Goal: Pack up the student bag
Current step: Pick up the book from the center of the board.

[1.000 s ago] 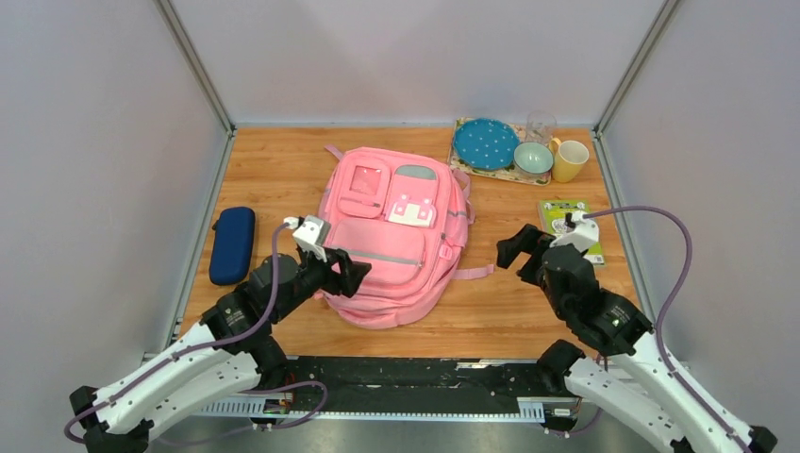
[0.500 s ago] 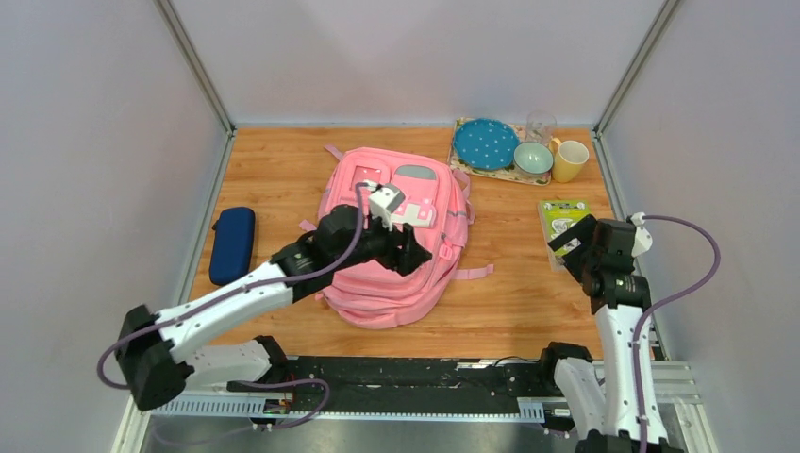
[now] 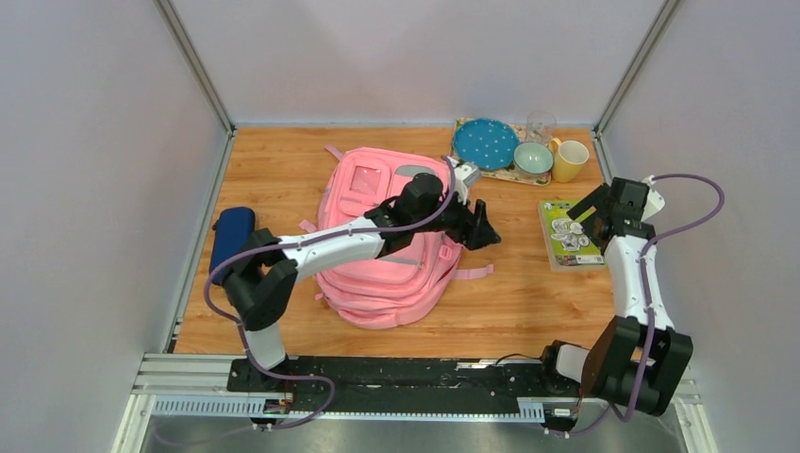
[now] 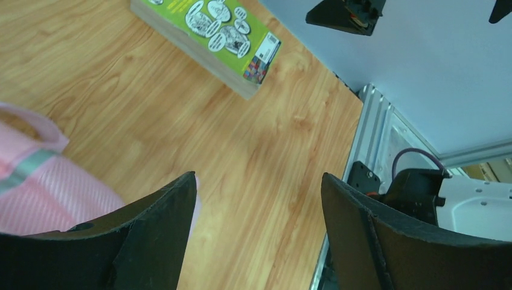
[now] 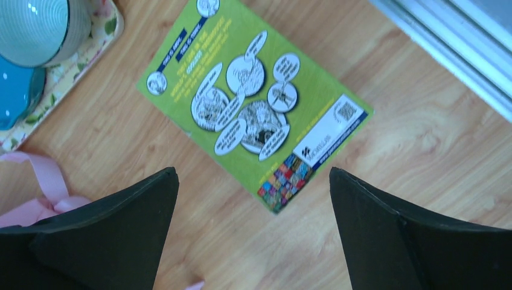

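Note:
The pink student bag (image 3: 377, 255) lies flat mid-table, front pockets up. My left arm reaches across it, and its gripper (image 3: 483, 230) hangs open just past the bag's right edge, over bare wood. In the left wrist view that gripper (image 4: 259, 176) is empty, with the bag's pink side (image 4: 42, 193) at the lower left. A green book (image 3: 569, 233) lies flat to the right of the bag. My right gripper (image 3: 589, 208) hovers open above the book's right side. The right wrist view shows this gripper (image 5: 253, 170) empty above the book (image 5: 253, 115).
A navy blue zip case (image 3: 231, 243) lies left of the bag. At the back right, a floral tray (image 3: 462, 162) holds a blue plate (image 3: 485, 143) and a bowl (image 3: 533, 158), with a yellow mug (image 3: 570, 160) and a glass (image 3: 541, 125) beside them. A pink strap (image 3: 472, 273) trails from the bag's right side.
My left arm has swung from the bag's near left corner across it to its right edge. The right arm has drawn back to the right, over the green book.

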`<action>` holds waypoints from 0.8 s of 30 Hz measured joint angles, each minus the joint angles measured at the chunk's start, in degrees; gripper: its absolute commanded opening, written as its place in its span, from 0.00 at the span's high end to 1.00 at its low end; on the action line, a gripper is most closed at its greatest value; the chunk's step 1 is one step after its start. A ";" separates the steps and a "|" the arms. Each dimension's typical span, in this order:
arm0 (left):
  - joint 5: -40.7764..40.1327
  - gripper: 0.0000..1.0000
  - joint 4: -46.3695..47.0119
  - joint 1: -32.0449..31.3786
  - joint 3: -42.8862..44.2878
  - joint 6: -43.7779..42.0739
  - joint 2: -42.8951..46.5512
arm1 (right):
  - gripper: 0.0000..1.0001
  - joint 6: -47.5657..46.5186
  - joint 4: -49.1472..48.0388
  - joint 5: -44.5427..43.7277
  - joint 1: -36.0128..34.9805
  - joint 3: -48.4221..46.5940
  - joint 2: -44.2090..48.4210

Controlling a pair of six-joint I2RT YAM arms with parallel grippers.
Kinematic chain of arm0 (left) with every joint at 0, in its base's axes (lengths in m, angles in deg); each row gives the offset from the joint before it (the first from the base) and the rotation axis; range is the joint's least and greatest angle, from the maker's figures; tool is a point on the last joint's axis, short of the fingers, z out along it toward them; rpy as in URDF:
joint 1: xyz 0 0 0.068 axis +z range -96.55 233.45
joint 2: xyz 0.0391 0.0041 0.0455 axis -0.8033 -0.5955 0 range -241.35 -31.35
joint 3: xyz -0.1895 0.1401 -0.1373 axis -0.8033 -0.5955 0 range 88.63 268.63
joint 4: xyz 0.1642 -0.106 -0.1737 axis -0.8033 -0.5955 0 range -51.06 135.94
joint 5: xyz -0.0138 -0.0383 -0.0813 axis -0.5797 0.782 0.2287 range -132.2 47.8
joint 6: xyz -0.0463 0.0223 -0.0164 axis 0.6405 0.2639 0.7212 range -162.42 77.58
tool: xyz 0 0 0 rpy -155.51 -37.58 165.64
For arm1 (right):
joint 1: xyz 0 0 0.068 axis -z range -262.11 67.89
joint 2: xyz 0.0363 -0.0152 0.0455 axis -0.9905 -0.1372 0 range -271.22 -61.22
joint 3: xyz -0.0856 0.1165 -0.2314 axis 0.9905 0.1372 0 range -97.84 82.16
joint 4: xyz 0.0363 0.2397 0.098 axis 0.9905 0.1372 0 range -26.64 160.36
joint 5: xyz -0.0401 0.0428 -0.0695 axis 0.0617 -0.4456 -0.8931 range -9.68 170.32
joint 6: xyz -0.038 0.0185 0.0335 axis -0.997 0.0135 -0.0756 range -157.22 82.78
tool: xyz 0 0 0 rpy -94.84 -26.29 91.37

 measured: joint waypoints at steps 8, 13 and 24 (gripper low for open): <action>4.02 0.17 5.33 -0.24 10.43 1.05 -15.08 | 0.01 -6.10 -7.76 0.61 6.86 -4.90 -14.12; 5.03 0.17 9.03 -0.42 13.14 1.77 -22.27 | 0.01 -9.25 -10.38 6.84 10.84 -7.34 -24.48; 6.75 0.15 14.67 -0.63 17.73 5.29 -32.72 | 0.04 -11.67 -13.46 16.57 11.39 -7.45 -29.38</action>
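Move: From the right hand the green book's middle lies about 8 cm ahead, 3 cm to the right and 12 cm below. The yellow mug stands some 20 cm beyond the book, and the bowl some 28 cm ahead of the right hand and 4 cm to its left. From the left hand the same book is roughly 10 cm ahead, 26 cm to the right and 20 cm down; the backpack's middle is about 22 cm to its left and 8 cm ahead. Down by about 9 cm, forward and to the right, the right hand sinks onto the book's right side, then eases back left by 2 cm as it rolls and turns slightly counter-clockwise; its wide-open fingers come down at the spine edge and over the cover, contact not clear. The left hand drops some 12 cm while going 9 cm right and a little forward towards the book, fingers staying open. ##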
